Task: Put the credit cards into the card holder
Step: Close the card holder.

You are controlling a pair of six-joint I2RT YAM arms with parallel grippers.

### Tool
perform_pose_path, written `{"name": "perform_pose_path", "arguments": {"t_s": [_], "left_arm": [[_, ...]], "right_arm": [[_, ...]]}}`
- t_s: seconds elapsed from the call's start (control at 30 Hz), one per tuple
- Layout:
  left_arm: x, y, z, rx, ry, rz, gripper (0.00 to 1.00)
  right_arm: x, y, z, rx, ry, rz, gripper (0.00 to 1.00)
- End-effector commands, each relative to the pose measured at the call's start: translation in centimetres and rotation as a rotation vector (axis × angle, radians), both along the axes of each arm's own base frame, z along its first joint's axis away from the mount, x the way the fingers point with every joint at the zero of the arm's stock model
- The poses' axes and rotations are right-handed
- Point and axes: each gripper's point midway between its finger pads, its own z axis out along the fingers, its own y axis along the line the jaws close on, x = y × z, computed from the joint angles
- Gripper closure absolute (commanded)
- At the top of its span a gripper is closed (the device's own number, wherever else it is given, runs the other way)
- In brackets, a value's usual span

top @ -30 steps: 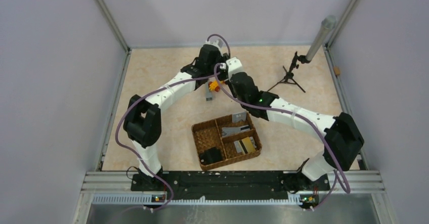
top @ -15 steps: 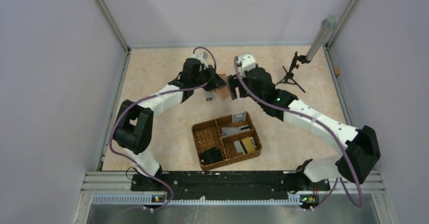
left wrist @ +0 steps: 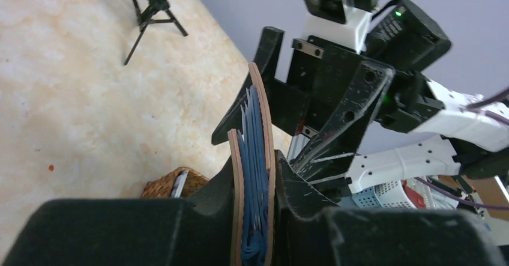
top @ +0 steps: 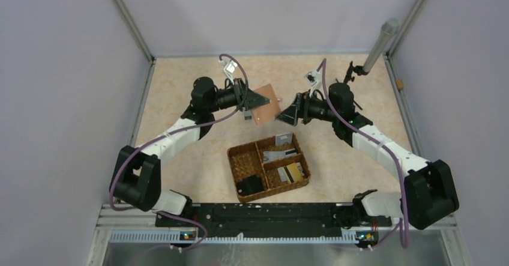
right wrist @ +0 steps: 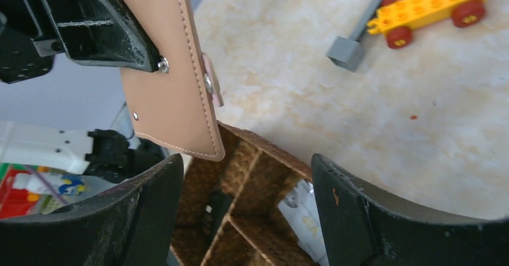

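Observation:
The card holder (top: 267,104), tan leather with blue pockets inside, hangs above the table, and my left gripper (top: 252,100) is shut on its edge. The left wrist view shows the card holder (left wrist: 268,128) edge-on, pinched between the left gripper's (left wrist: 255,179) fingers. My right gripper (top: 287,116) stands open just right of it, empty. From the right wrist, the card holder (right wrist: 171,80) hangs above the right gripper's (right wrist: 246,185) left finger without touching. The credit cards lie in the basket: grey ones (top: 282,155), a gold one (top: 295,171), and a white one (right wrist: 303,209).
The woven basket (top: 240,158) sits at the front edge of the table with a black block (top: 249,185) in one compartment. A yellow toy car (right wrist: 429,5) and a grey block (right wrist: 347,53) lie behind the holder. A small tripod (top: 343,89) stands at the back right.
The two grippers have drawn apart from where they met at the back. The right gripper has opened and turned; the left arm has swung left, keeping the card holder.

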Motion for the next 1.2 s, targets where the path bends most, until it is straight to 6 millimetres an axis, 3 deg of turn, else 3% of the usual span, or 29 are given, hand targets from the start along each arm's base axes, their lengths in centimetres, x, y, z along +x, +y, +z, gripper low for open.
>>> {"name": "perform_pose_path", "arguments": {"t_s": [0.0,0.4,0.57,0.67,0.73,0.83,0.93,1.0,1.1,1.17], "left_arm": [[-2.3,0.3,3.7,-0.040,-0.152,-0.061,0.97],[-3.2,-0.3,2.0,0.046,-0.119,-0.045,0.97],[-3.2,-0.7,1.7,0.028,-0.093,-0.041,0.82],[-3.2,-1.0,1.8,0.000,-0.072,-0.037,0.67],[-3.2,-1.2,2.0,-0.023,-0.068,-0.037,0.63],[-3.2,-1.3,2.4,-0.056,-0.075,-0.037,0.54],[-3.0,-1.1,2.8,-0.056,-0.090,-0.015,0.53],[-2.8,-1.0,2.9,-0.049,-0.100,0.000,0.47],[-2.7,-0.6,3.0,-0.021,-0.111,0.022,0.23],[-2.4,-0.1,2.8,0.015,-0.127,0.052,0.13]], "right_arm": [[-1.4,1.9,4.6,0.168,-0.078,0.131,0.24],[-3.0,6.2,6.3,0.144,-0.120,0.218,0.27],[-3.8,7.3,6.4,0.177,-0.093,0.274,0.27],[-4.0,7.4,6.1,0.185,-0.081,0.282,0.28],[-4.2,7.5,6.1,0.194,-0.074,0.285,0.40],[-4.2,7.6,6.2,0.204,-0.066,0.289,0.73],[-4.0,7.5,5.8,0.193,-0.064,0.276,0.97],[-3.8,7.4,5.4,0.183,-0.060,0.263,1.00],[-3.7,7.1,5.2,0.174,-0.066,0.244,1.00],[-3.5,6.8,5.3,0.166,-0.074,0.230,1.00]]}}
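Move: The card holder is already between my left fingers, its middle within about 2 cm of them. From my open right hand it lies about 8 cm left, 3 cm ahead and 4 cm higher; that right gripper is some 9 cm right of my left hand, 4 cm back and 5 cm below. From my right hand, the basket lies roughly 14 cm back, 9 cm left and 18 cm below, and the toy car 13 cm ahead, 13 cm left and 20 cm below. I pass the card holder from left to right. My right hand goes about 7 cm left, some 4 cm back and 3 cm up, turning around 15 degrees counter-clockwise, brings its open fingers around the holder and pinches it. My left hand meanwhile draws it back about 3 cm, rising briefly and sinking again, then opens wide to let go and eases a little forward. ##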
